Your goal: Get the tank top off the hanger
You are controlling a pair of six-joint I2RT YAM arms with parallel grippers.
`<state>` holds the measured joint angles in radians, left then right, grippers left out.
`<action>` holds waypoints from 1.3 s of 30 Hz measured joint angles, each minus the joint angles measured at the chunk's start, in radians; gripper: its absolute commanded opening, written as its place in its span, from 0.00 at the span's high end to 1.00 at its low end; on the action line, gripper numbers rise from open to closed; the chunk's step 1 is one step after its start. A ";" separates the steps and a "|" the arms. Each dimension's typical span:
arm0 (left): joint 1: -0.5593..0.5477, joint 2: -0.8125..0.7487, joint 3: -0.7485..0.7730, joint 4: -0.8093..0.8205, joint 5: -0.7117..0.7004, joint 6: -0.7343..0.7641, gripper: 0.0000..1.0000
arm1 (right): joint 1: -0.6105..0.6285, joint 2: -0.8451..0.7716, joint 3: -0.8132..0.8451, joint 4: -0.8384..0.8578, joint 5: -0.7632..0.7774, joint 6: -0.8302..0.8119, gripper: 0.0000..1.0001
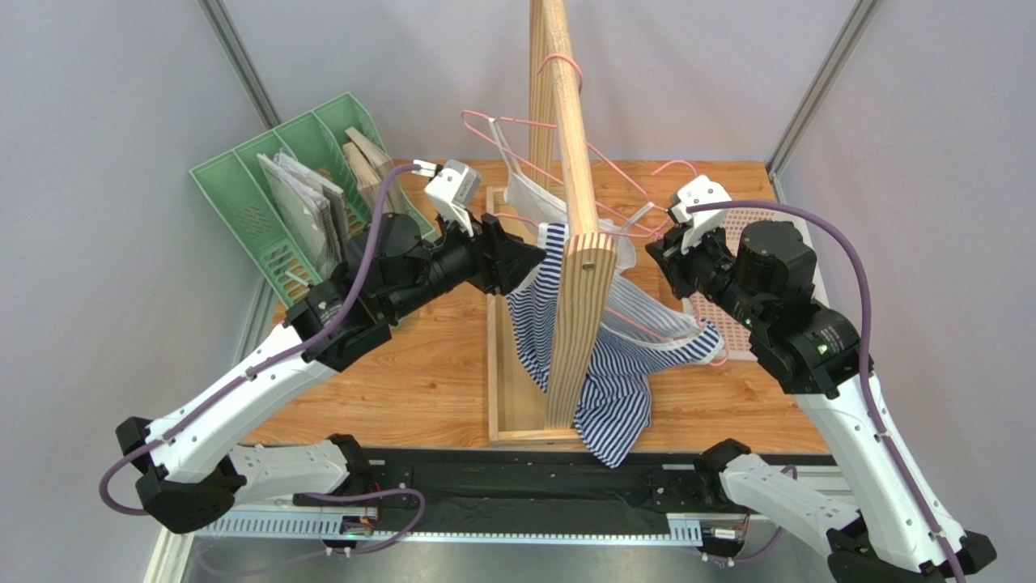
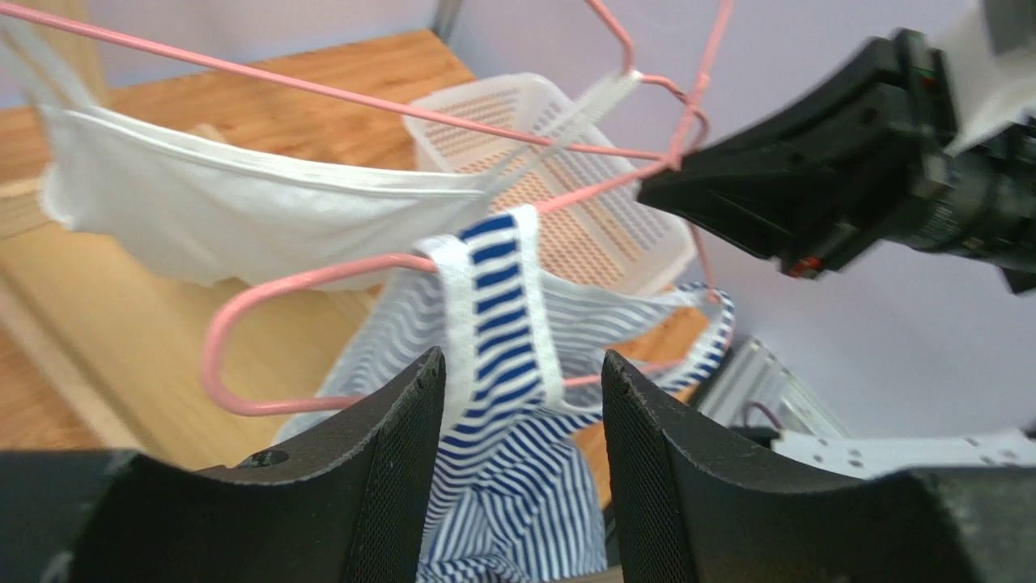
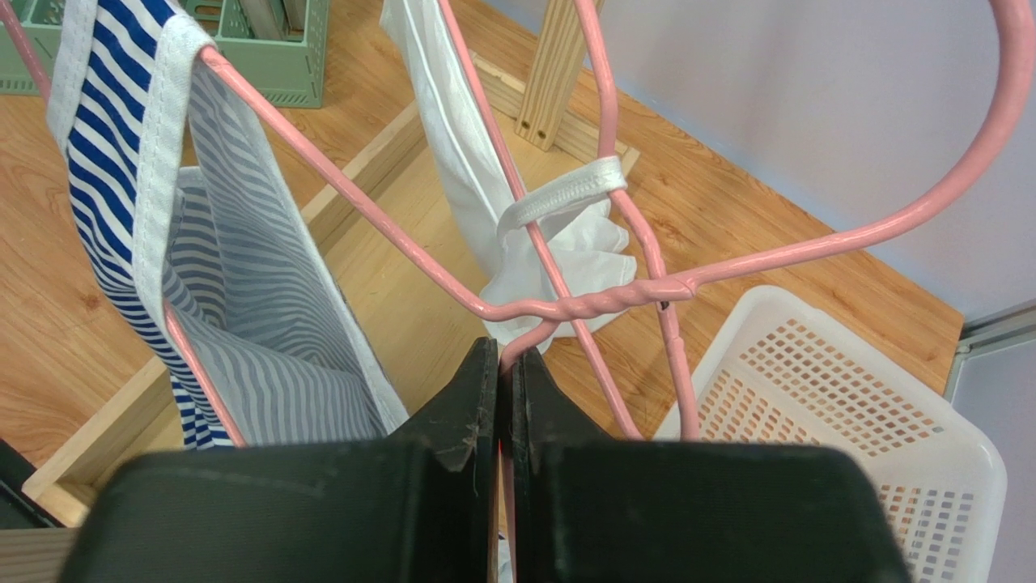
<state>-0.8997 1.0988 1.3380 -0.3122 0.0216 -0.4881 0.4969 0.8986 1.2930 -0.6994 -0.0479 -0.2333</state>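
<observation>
A blue-and-white striped tank top (image 1: 614, 401) hangs on a pink wire hanger (image 1: 645, 326) beside the upright wooden rack (image 1: 572, 219). My left gripper (image 2: 523, 364) is open, its fingers on either side of the top's white-edged strap (image 2: 499, 304), which loops over the hanger's arm (image 2: 304, 277). My right gripper (image 3: 505, 358) is shut on the hanger wire (image 3: 584, 304) just below its twisted neck. In the right wrist view, the striped cloth (image 3: 243, 328) drapes to the left of it. From above, the left gripper (image 1: 535, 261) and right gripper (image 1: 657, 255) face each other across the rack.
A white garment (image 2: 243, 207) hangs on a second pink hanger just behind. A white perforated basket (image 3: 827, 413) sits at the right, and a green file organiser (image 1: 286, 201) at the back left. The rack's wooden base frame (image 1: 511, 413) lies under the striped cloth.
</observation>
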 measured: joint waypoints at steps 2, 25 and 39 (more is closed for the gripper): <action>-0.011 0.008 0.000 0.000 -0.077 0.022 0.44 | 0.000 -0.002 0.000 -0.009 0.000 0.005 1.00; -0.109 0.155 0.082 -0.029 -0.322 0.078 0.46 | 0.007 -0.003 0.005 -0.027 -0.006 0.049 1.00; -0.115 0.175 0.090 -0.043 -0.345 0.084 1.00 | 0.011 -0.021 0.005 -0.047 -0.005 0.049 1.00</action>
<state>-1.0149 1.2739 1.4281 -0.3550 -0.3237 -0.4046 0.5083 0.8772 1.2984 -0.7464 -0.0532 -0.1841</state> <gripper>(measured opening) 0.105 0.015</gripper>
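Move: The striped tank top's left shoulder strap, lying over the pink hanger's arm, is about 4 cm ahead of the left hand, 3 cm to its right and 3 cm below. From the same hand, the hanger's free end is some 6 cm ahead and 3 cm left, the right gripper holding the hanger's neck about 2 cm ahead and 13 cm right, and the white top roughly 9 cm ahead and 4 cm right. From the right hand, the strap is some 2 cm ahead and 10 cm left. The left fingertips pinch the white edge of the tank top's strap where it crosses the hanger arm. To get there, the open hand goes about 4 cm forward, some 3 cm down and 2 cm right, turning and rolling roughly 10 degrees each (counter-clockwise, left side rising), then closes almost fully. The right hand keeps its shut grip on the hanger's neck, easing back barely 1 cm. ##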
